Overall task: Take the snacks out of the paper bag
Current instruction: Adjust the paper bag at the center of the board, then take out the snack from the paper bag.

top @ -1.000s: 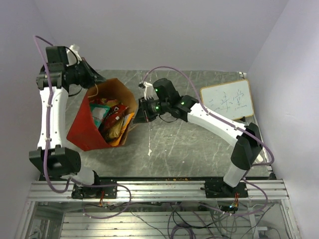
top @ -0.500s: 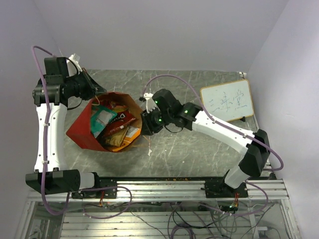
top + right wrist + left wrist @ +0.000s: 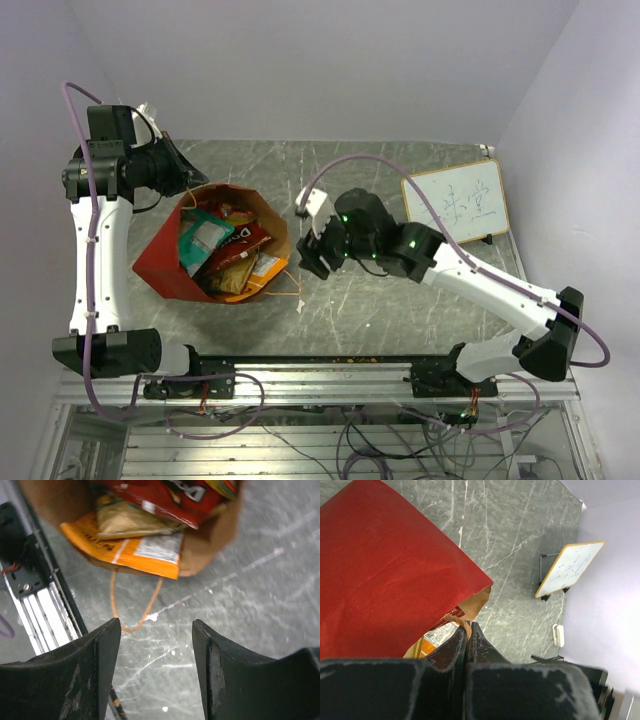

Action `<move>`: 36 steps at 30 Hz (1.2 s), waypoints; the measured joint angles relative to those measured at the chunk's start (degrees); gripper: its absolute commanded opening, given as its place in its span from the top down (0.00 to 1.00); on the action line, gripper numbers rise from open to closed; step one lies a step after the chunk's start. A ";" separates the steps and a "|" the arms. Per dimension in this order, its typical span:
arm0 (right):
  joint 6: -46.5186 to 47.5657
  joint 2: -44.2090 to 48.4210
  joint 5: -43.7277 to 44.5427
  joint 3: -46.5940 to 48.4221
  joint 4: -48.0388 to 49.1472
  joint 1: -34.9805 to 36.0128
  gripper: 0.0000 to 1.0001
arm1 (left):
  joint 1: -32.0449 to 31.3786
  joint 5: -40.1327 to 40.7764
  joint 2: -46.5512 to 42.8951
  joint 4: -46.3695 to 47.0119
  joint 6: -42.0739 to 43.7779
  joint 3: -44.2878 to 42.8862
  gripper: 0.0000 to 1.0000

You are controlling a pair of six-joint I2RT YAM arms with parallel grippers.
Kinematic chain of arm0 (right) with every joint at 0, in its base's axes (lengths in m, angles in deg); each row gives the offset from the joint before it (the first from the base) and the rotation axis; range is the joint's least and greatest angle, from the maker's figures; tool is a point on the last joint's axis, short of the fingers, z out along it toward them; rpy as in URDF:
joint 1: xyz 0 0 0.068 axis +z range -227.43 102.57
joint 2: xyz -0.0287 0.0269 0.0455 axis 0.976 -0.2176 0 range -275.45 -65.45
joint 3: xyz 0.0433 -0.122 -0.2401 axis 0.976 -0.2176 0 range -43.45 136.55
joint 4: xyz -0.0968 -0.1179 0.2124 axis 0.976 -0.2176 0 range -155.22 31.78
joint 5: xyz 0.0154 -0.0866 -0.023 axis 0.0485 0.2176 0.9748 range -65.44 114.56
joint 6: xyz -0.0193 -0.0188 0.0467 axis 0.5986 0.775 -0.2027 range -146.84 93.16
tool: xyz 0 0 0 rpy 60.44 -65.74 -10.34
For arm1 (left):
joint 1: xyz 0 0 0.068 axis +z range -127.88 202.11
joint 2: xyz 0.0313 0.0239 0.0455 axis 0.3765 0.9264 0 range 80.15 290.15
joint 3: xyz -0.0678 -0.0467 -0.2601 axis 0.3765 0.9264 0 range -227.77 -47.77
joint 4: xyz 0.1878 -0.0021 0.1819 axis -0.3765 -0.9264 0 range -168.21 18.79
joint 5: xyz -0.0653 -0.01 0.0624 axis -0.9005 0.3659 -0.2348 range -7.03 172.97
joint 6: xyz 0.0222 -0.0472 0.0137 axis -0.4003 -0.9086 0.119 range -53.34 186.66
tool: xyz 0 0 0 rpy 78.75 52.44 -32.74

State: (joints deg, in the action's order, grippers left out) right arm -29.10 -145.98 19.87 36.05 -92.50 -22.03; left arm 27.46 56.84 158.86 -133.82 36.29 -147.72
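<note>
The red paper bag (image 3: 160, 265) lies tipped on the table at the left, its brown mouth facing the right arm. Snacks fill it: a teal packet (image 3: 205, 235), a red packet (image 3: 245, 243) and an orange packet (image 3: 258, 270). My left gripper (image 3: 192, 175) is at the bag's far rim, shut on a tan bit of the rim or handle (image 3: 465, 626); the red bag wall (image 3: 385, 570) fills that view. My right gripper (image 3: 308, 262) hovers just right of the mouth, open and empty (image 3: 156, 625). Ahead of it lie the orange packet (image 3: 145, 550) and a twine handle (image 3: 135, 612).
A small white framed whiteboard (image 3: 455, 205) stands at the back right of the grey marble table (image 3: 400, 300). An aluminium rail (image 3: 320, 380) runs along the near edge, close to my right gripper's left finger (image 3: 100, 670).
My right gripper has opened and drawn back from the bag's mouth toward the near right. The left arm moved a little level, and the bag's mouth shows wider.
</note>
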 measured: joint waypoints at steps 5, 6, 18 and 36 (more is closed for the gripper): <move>18.47 2.03 -9.16 -7.32 9.94 5.14 0.43 | 1.16 -0.04 0.22 -0.33 0.26 0.00 0.93; 22.67 1.55 -10.64 -8.31 11.28 6.05 0.44 | 1.49 -0.07 0.24 -0.33 0.37 0.00 0.93; 53.68 -10.71 -17.20 -8.33 16.87 8.07 0.57 | 3.19 -1.33 0.26 -0.33 0.55 0.02 0.93; 62.66 -19.12 -16.52 -6.38 21.20 8.07 0.62 | 3.23 -2.84 0.26 -0.31 0.35 1.27 0.93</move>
State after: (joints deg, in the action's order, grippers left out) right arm 33.57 -165.11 3.34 29.67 -71.30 -13.97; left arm 30.69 54.00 159.13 -134.12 36.64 -146.45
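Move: The paper bag's near right rim lies about 11 cm to the right hand's left, 4 cm back and some 13 cm lower. The near handle loops out about 7 cm left and 5 cm back; the orange packet is 11 cm left and 2 cm back, the red snack bag 17 cm left and 4 cm ahead. From the left hand, still holding the far handle, that rim is some 22 cm back, 11 cm right and 20 cm below. Right hand swings left and down, about 11 cm each, to the bag's near rim, turning counter-clockwise, fingers part-closing. ##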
